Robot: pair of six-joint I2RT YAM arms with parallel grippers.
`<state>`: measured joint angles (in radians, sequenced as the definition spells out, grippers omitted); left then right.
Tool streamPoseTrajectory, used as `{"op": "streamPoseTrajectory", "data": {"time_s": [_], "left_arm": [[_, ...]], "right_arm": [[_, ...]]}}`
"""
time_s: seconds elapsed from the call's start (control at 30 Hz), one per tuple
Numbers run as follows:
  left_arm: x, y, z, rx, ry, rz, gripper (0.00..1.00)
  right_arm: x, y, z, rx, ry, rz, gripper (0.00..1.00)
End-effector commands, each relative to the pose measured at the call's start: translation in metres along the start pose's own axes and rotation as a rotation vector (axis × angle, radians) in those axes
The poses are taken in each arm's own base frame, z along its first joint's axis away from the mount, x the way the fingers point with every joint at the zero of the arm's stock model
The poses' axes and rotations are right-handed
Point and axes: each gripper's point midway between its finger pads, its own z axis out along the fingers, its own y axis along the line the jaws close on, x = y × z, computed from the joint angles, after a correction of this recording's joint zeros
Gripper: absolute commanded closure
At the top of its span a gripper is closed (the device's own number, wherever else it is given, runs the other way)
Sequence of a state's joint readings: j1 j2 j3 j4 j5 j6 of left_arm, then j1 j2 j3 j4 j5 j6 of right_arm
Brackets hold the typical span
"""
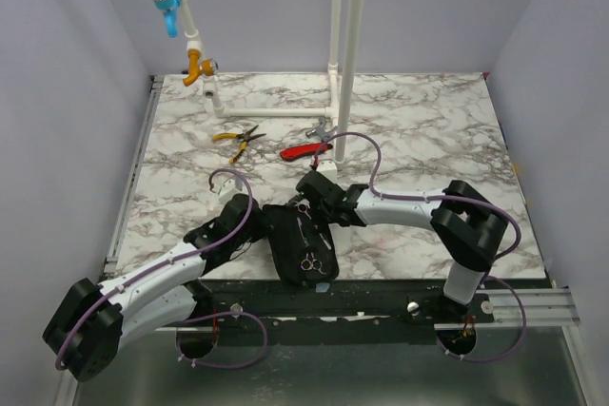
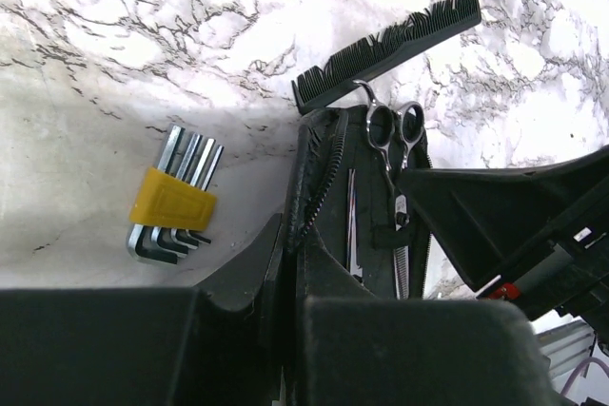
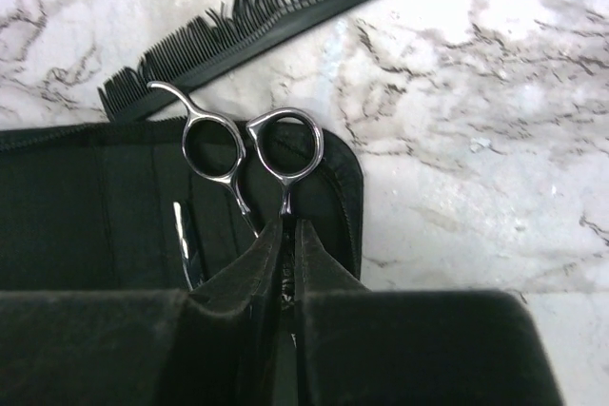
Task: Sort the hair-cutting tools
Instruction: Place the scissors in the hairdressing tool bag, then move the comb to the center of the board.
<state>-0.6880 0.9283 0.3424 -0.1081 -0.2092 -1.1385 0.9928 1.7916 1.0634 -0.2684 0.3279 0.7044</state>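
Note:
An open black case (image 1: 297, 242) lies near the table's front edge. Silver scissors (image 3: 238, 145) sit inside it under a strap, ring handles at the case's rim. Their shank runs between the tips of my right gripper (image 3: 288, 230), which is shut on them. A long black comb (image 3: 285, 7) lies on the marble just beyond the case, also seen in the left wrist view as the comb (image 2: 390, 45). A thin silver tool (image 2: 352, 225) lies in the case beside the scissors (image 2: 390, 130). My left gripper (image 2: 290, 235) is shut on the case's zipper edge.
A set of hex keys in a yellow holder (image 2: 171, 202) lies on the marble left of the case. Yellow-handled pliers (image 1: 238, 138) and a red-handled tool (image 1: 306, 150) lie farther back. White pipes (image 1: 341, 45) stand at the rear.

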Motion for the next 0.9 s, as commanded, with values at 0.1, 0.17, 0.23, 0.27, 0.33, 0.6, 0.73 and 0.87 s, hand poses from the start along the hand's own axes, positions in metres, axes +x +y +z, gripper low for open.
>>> {"op": "streamPoseTrajectory", "data": {"time_s": [0.1, 0.17, 0.23, 0.27, 0.33, 0.6, 0.73, 0.87], "left_arm": [[-0.015, 0.007, 0.0, -0.025, -0.081, 0.022, 1.0], [-0.014, 0.005, 0.0, -0.021, -0.061, 0.066, 1.0], [-0.011, 0.004, 0.002, -0.025, -0.039, 0.099, 1.0], [-0.01, 0.004, 0.003, -0.033, -0.029, 0.107, 1.0], [-0.008, 0.003, 0.004, -0.025, -0.017, 0.117, 1.0], [0.009, -0.034, 0.006, 0.154, 0.09, 0.253, 1.0], [0.021, -0.053, 0.01, 0.232, 0.153, 0.272, 1.0], [0.029, -0.061, 0.018, 0.251, 0.19, 0.276, 1.0]], "right_arm": [[0.01, -0.033, -0.027, 0.084, 0.045, -0.059, 0.72], [0.002, -0.032, -0.035, 0.076, 0.018, -0.062, 0.66], [-0.004, -0.033, -0.041, 0.071, -0.004, -0.064, 0.62], [-0.005, -0.035, -0.043, 0.07, -0.01, -0.068, 0.61], [-0.007, -0.034, -0.045, 0.054, -0.024, -0.073, 0.6], [-0.026, -0.036, -0.055, 0.032, -0.125, -0.035, 0.6], [-0.026, -0.049, -0.06, 0.057, -0.155, -0.011, 0.59], [-0.009, -0.074, -0.059, 0.101, -0.14, 0.023, 0.59]]}}
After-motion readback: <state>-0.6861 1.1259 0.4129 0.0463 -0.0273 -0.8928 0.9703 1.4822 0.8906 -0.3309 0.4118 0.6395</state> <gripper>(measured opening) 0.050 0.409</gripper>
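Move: My right fingertips are at the handle shanks of the scissors, whose middle lies about 2 cm back and 1 cm right, slightly below. From that hand the comb is roughly 6 cm straight ahead, and the second scissors lie some 5 cm back and 1 cm left. My left hand pinches the left edge of the tool bag; from it the scissors' middle is about 10 cm right and 1 cm back, a bit lower. I spread my right fingers to let the scissors' handles go, first easing right and slightly back while low, then lifting about 5 cm and carrying on rightward, clear above the bag's right side. My left hand keeps its pinch on the bag's edge, nearly still at first, then drags the bag some 4 cm right while turning clockwise about 15 degrees. ##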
